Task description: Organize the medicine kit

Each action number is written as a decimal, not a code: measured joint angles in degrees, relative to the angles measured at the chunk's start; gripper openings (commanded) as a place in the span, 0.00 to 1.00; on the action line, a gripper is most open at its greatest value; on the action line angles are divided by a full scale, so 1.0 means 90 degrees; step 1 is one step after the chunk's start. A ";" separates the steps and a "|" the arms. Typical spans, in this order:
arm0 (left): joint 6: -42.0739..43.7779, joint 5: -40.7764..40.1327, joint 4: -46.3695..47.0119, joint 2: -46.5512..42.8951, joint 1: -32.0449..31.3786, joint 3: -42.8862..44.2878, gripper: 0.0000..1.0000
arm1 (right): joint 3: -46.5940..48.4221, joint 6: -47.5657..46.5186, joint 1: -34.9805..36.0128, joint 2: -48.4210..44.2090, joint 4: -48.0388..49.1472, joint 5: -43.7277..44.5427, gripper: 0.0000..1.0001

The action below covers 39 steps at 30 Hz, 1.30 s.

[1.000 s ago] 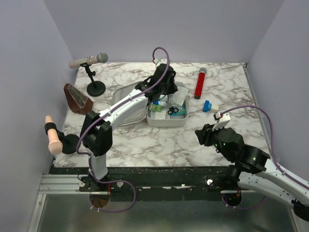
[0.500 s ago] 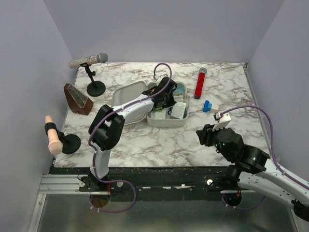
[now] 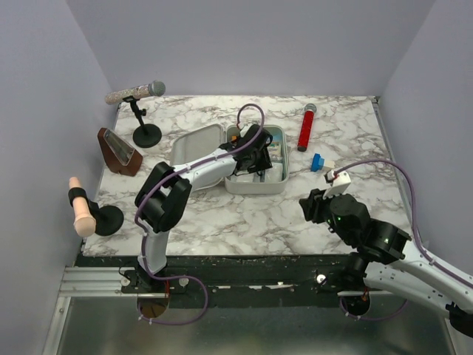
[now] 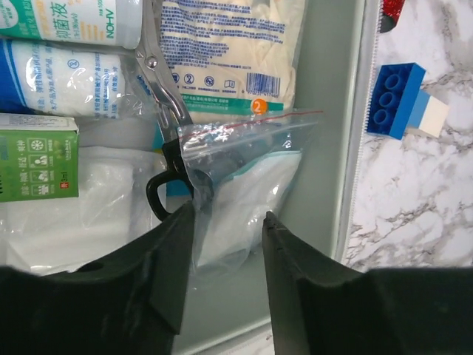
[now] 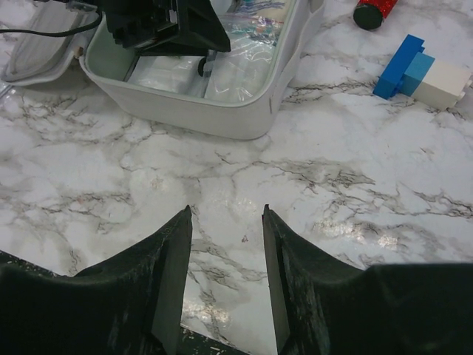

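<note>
The medicine kit is a pale grey tin standing open in the middle of the table, its lid laid back to the left. My left gripper reaches down into it. In the left wrist view that gripper is open, and a clear zip bag with white contents lies on the kit's floor between its fingers. Scissors, a green box, white rolls and a printed packet fill the tin. My right gripper hangs open over bare marble, nearer than the kit.
A red cylinder and a blue and white brick lie right of the kit. At the left stand a microphone on its stand, a brown wedge and a peach handle on a black base.
My left gripper came down into the kit with the zip bag and its jaws have opened; the bag now lies in the tin. The right arm has barely moved.
</note>
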 measured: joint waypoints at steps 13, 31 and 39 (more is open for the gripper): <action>0.0602 -0.0461 -0.1010 -0.1632 0.0117 -0.0100 0.88 | 0.0767 0.0041 -0.0029 0.1525 0.0226 0.0257 0.73; -0.0877 -0.1671 -0.0702 -0.6365 0.0262 -0.5127 0.99 | 0.1139 0.0522 -0.2769 0.3694 0.1744 -0.1688 0.76; -0.1683 -0.1205 0.0474 -0.6829 0.0971 -0.6557 0.99 | 0.1290 0.0612 -0.3281 0.4158 0.1996 -0.2344 0.75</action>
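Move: The left hand is down in the box, its part-open fingers just over the clear bag, whose middle is about 2 cm right and 3 cm below. The scissors' handle lies some 2 cm left and 3 cm below, and the open lid is centred roughly 23 cm left, 4 cm ahead and 4 cm lower. From the right hand, the box's middle is about 19 cm ahead, 16 cm left and 10 cm below; the blue block is 18 cm ahead, 5 cm right and 12 cm below. Rising about 10 cm out of the box while opening wide, the left hand leaves the bag, swings some 20 cm left and 13 cm back, then sinks to its starting height just short of the lid's near edge, turning nearly 30 degrees counter-clockwise. The right hand reaches about 14 cm forward and slightly down to beside the box's right wall, opening further, tipping down and turning clockwise. ##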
